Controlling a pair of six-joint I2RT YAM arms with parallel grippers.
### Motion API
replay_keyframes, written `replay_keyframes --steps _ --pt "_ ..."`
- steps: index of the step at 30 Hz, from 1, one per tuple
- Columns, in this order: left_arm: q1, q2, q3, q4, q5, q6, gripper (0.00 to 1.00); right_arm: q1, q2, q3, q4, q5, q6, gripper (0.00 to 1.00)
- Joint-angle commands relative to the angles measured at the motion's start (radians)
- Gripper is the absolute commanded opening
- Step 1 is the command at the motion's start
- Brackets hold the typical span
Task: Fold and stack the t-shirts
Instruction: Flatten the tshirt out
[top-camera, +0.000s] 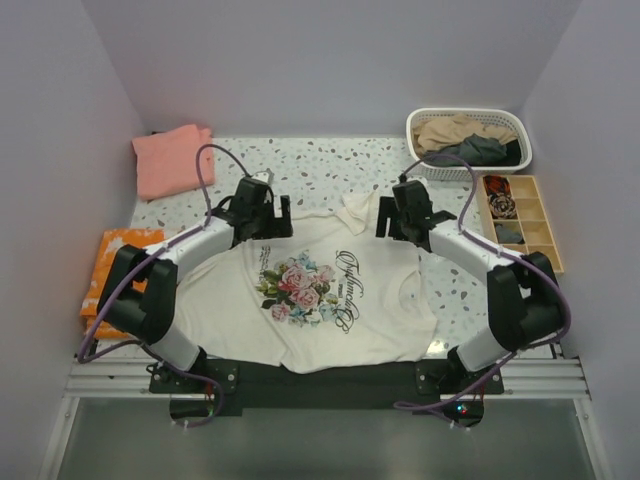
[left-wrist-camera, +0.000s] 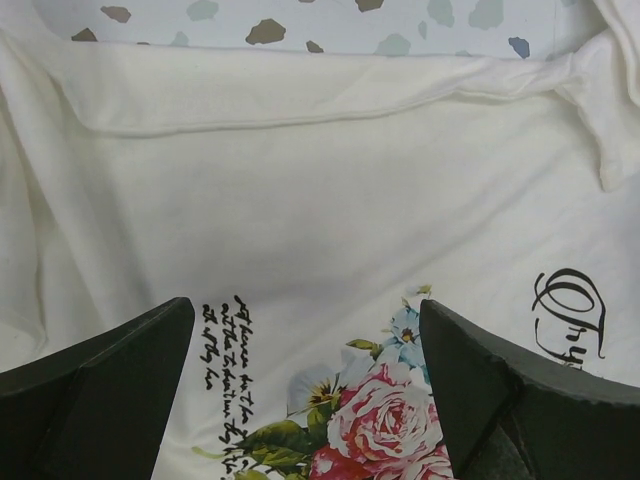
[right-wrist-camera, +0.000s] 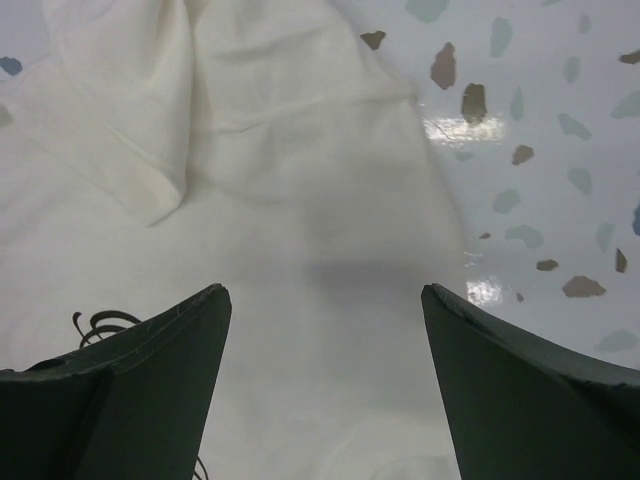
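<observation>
A cream t-shirt with a pink-rose print and black script lies spread on the table between my two arms. My left gripper hovers open over its far left part, roses showing between the fingers. My right gripper hangs open over the shirt's far right part, nothing between its fingers. A folded salmon-pink t-shirt lies at the far left. Tan and dark grey t-shirts sit crumpled in the white basket.
An orange folded cloth lies at the left table edge. A wooden compartment tray with small items stands at the right, below the basket. Speckled tabletop shows beyond the cream shirt.
</observation>
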Motion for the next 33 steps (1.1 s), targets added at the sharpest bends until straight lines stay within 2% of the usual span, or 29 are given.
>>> replay_keyframes --steps 1,7,12,17,21,24,28,33 --pt "0.001 0.020 -0.014 0.067 0.070 0.019 1.00 -0.010 0.072 0.081 0.135 -0.148 -0.060 0.81" --pt "0.001 0.058 -0.066 0.130 0.142 0.005 1.00 -0.045 0.154 0.118 0.208 -0.247 -0.060 0.81" --pt "0.001 0.091 -0.092 0.150 0.136 0.010 1.00 -0.085 0.253 0.170 0.231 -0.330 -0.040 0.80" --pt "0.001 0.111 -0.102 0.138 0.098 0.014 1.00 -0.149 0.349 0.208 0.218 -0.301 0.000 0.80" --pt "0.008 0.123 -0.111 0.120 0.075 0.020 1.00 -0.186 0.438 0.243 0.121 -0.284 0.026 0.79" --pt "0.030 0.123 -0.118 0.106 0.063 0.025 1.00 -0.197 0.461 0.245 0.075 -0.191 0.028 0.79" --pt "0.071 0.108 -0.138 0.095 0.047 0.029 1.00 -0.217 0.429 0.220 0.101 -0.139 0.055 0.79" --pt "0.087 0.086 -0.144 0.116 0.058 0.040 1.00 -0.216 0.365 0.233 0.124 -0.128 -0.012 0.79"
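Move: The shirt's far right corner lies some 11 cm ahead of the open right hand, about 4 cm to its right and 8 cm below. The folded flap is around 9 cm ahead of that hand and 10 cm to its left, and the script lettering 10 cm back and 13 cm left. The left hand is right above the upper-left cloth, about 6 cm up; the small lettering lies 3 cm back from that hand, the roses 9 cm back and 8 cm right. The shirt's far right corner is what the right hand heads for: some 10 cm forward and 6 cm down, bowing first left, then back right, its left side tipping up about 10 degrees, until the right fingertip is at the corner. The left hand sinks about 5 cm beside the small lettering, seems to press on the cloth and edges some 2 cm left. Both grippers stay open. ##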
